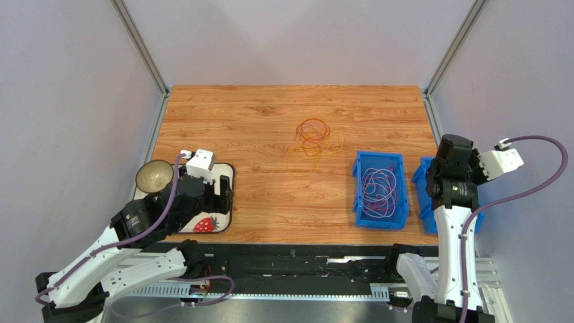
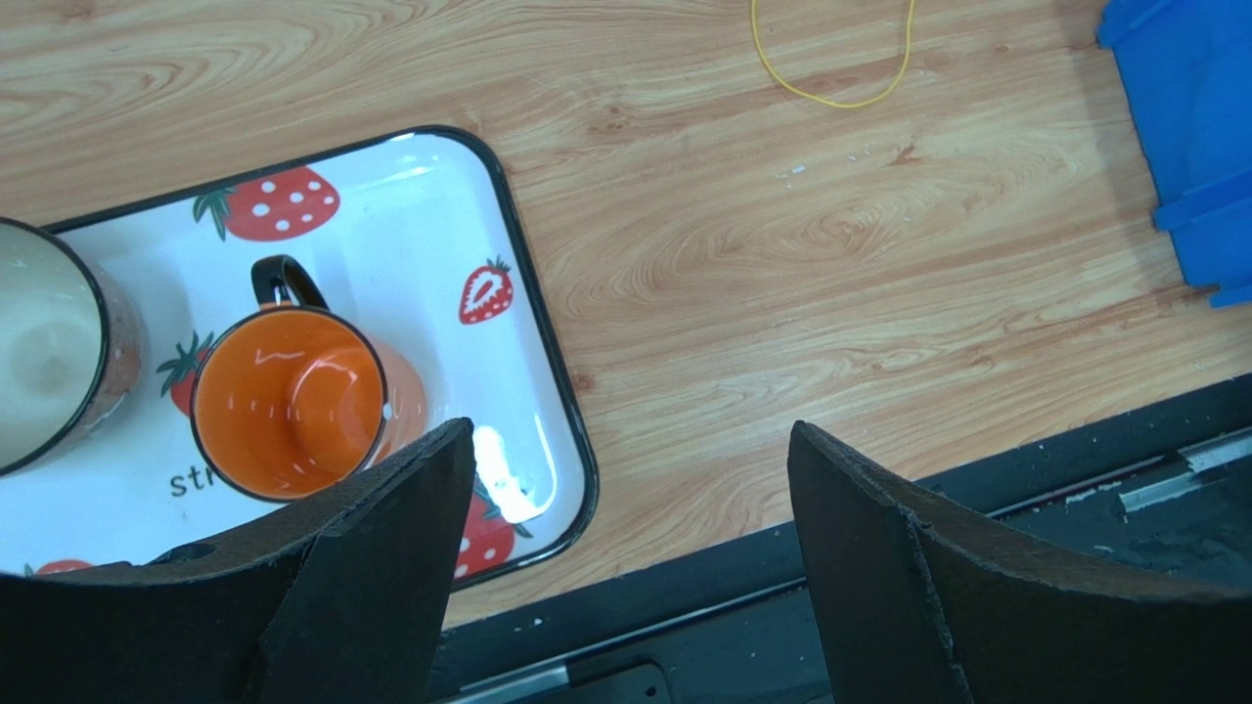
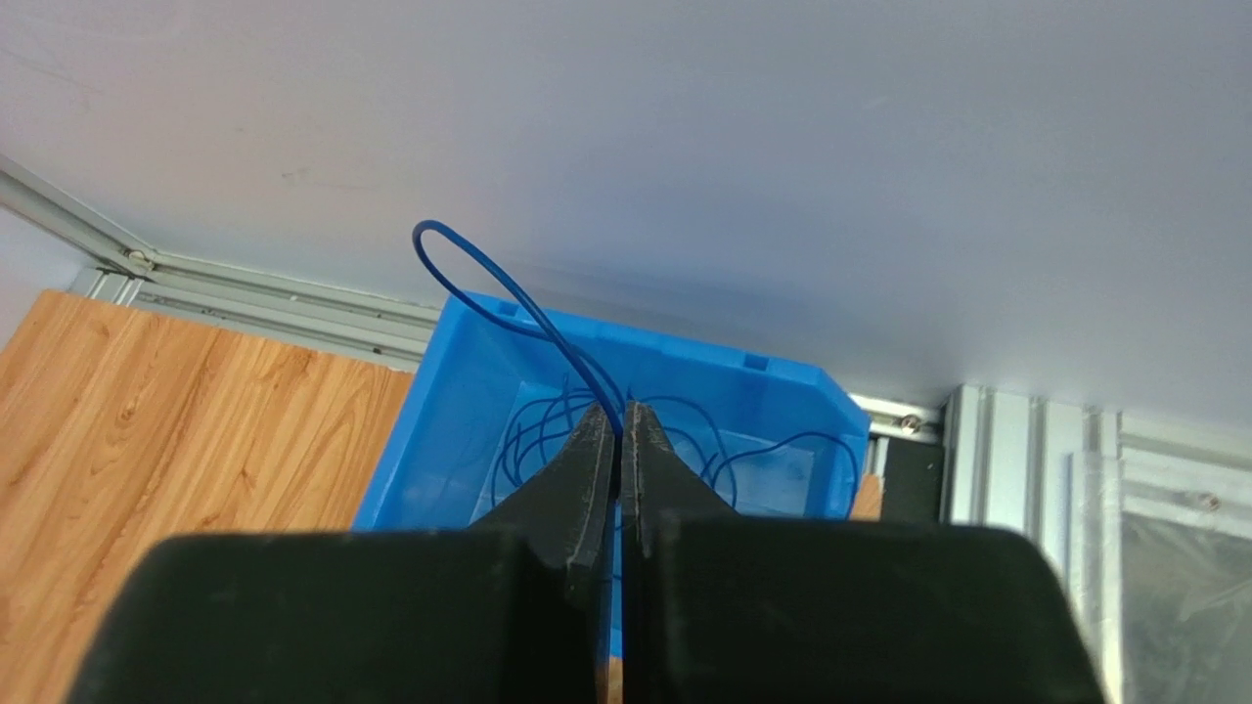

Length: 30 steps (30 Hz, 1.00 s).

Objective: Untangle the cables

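Observation:
A loose tangle of orange, red and yellow cables (image 1: 313,142) lies on the wooden table, right of centre toward the back. Purple and white cables (image 1: 378,190) fill a blue bin (image 1: 358,192). My right gripper (image 3: 619,418) is shut on a thin blue cable (image 3: 485,279), whose loop arches up over a second blue bin (image 3: 470,389) holding more blue cables. Over the near-left table edge my left gripper (image 2: 632,433) stands open with nothing between its fingers. In the left wrist view one yellow cable (image 2: 830,88) shows far ahead of it.
A white strawberry-print tray (image 2: 412,220) at the near left carries an orange mug (image 2: 294,404) and a second, pale mug (image 2: 44,352), just left of my left fingers. The second blue bin (image 1: 422,185) sits at the table's right edge under my right arm. Grey walls enclose the table.

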Motion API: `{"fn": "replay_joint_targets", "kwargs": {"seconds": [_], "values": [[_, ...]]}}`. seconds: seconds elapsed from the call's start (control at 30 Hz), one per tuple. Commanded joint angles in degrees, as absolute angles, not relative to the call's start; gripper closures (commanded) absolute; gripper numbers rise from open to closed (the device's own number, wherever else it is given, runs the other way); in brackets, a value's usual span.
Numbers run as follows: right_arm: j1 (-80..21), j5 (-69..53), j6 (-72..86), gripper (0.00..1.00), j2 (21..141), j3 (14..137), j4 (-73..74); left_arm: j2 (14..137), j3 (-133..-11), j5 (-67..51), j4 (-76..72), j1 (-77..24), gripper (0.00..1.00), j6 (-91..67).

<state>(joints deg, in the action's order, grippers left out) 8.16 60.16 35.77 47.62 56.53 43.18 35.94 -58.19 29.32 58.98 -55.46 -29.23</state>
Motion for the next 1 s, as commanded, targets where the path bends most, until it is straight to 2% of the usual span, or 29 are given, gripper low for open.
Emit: {"fn": "replay_joint_targets", "kwargs": {"seconds": [0.0, 0.37, 0.87, 0.97], "values": [[14.0, 47.4, 44.1, 1.00, 50.2, 55.8, 40.2, 36.1, -58.8, 30.6, 59.2, -55.7, 0.14, -29.5], [16.2, 43.9, 46.0, 1.00, 61.8, 56.4, 41.4, 35.5, -59.1, 32.0, 59.9, -55.7, 0.14, -30.1], [16.2, 46.1, 47.5, 0.99, 72.9, 68.3, 55.5, 37.8, -59.0, 31.0, 59.3, -55.6, 0.12, -29.2], [16.2, 43.5, 45.9, 0.19, 72.5, 69.3, 56.0, 38.1, -58.9, 31.1, 59.2, -55.7, 0.13, -29.2]]}}
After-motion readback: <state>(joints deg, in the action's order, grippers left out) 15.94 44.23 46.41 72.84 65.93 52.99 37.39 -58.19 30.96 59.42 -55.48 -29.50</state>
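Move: The right hand already holds the blue cable in shut fingers above the right blue box; the middle of that box lies almost straight below, roughly 22 cm down and about 1 cm to the left. The left blue box, with the white and purple cables in it, stands level with it and some 23 cm to the hand's left. From the left hand the right box is about 73 cm to the right, 3 cm ahead and 19 cm below. Lower the right gripper about 9 cm towards the right blue box while carrying it some 5 cm forward, keeping the blue cable pinched. Tip the fingers over by some 20 degrees on the way so that they point more steeply down, then ease to a stop above the box and part the fingers about a third to let go of the cable. ##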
